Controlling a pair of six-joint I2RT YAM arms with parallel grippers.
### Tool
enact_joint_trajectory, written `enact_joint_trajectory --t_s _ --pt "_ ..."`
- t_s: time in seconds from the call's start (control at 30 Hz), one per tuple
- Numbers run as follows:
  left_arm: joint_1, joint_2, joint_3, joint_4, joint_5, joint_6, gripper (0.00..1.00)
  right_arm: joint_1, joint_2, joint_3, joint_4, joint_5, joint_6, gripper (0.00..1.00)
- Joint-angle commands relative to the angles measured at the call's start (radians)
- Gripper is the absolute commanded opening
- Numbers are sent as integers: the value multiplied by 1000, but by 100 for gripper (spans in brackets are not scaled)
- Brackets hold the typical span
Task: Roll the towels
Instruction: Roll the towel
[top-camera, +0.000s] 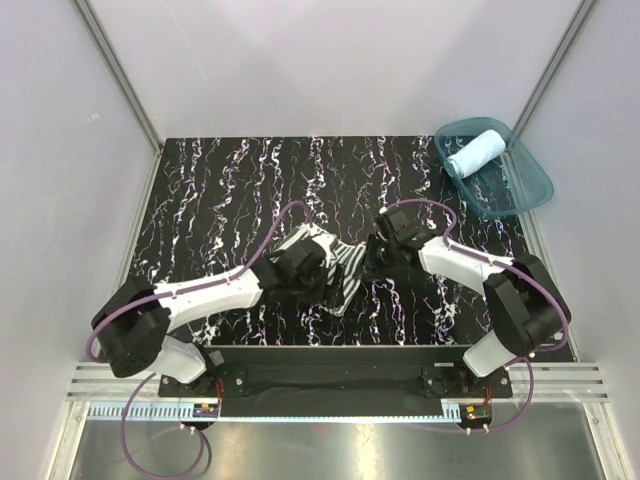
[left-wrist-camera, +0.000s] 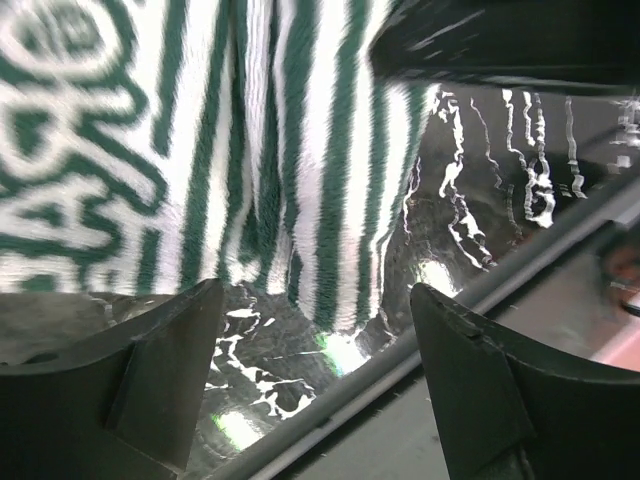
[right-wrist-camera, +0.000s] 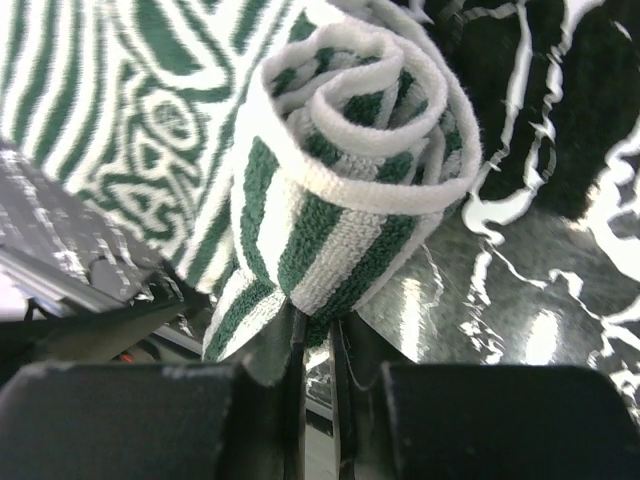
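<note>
The green-and-white striped towel (top-camera: 338, 268) lies mid-table between both grippers. In the right wrist view one end of it is wound into a tight roll (right-wrist-camera: 350, 150), and my right gripper (right-wrist-camera: 317, 322) is shut on the roll's lower edge. My left gripper (left-wrist-camera: 318, 292) stands open just off the towel's flat striped part (left-wrist-camera: 250, 150), with the end of a striped fold between its fingertips. From above, the left gripper (top-camera: 303, 268) sits on the towel's left side and the right gripper (top-camera: 385, 250) on its right. The light blue towel (top-camera: 477, 152) lies rolled in the tub.
A translucent teal tub (top-camera: 530, 190) stands at the back right corner of the black marbled table (top-camera: 220, 190). White walls and metal rails enclose the table on three sides. The table's front rail (left-wrist-camera: 450, 320) runs close under the left gripper.
</note>
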Motion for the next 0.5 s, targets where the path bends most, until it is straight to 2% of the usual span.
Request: enact_joint_trajectory --t_s 0.0,0.03,0.23,0.47 --pt "-80 -58 91 -109 -302 109 82 18 28 50 -124 34 -30 4" --pt "-126 -63 102 -109 -357 123 82 18 30 58 -141 37 -30 4" --pt "-282 -42 142 -38 -442 244 78 20 60 98 -187 40 -30 3" --pt "-324 85 166 19 -446 258 77 22 56 93 -192 33 -29 3"
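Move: The near end of the green-and-white striped roll lies about 3 cm back, 2 cm to the right and some 4 cm below the open left hand. The flat, still unrolled part of the towel is about 8 cm ahead of that hand, 6 cm to its left and 5 cm lower; the closed right gripper is some 6 cm ahead and 8 cm to its right, at nearly its height. From the right hand, already pinching the roll, the roll's near end is about 10 cm back, 6 cm left and 3 cm below. The left hand, empty and wide open, climbs about 4 cm while swinging some 4 cm to the right and a little back over the near end of the roll, then starts to sink, its wrist rolling some 25 degrees clockwise so the fingers come round for a fresh approach. The right hand keeps its pinch on the roll near the far, spiral end and settles about 1.5 cm down, back and to the right. ##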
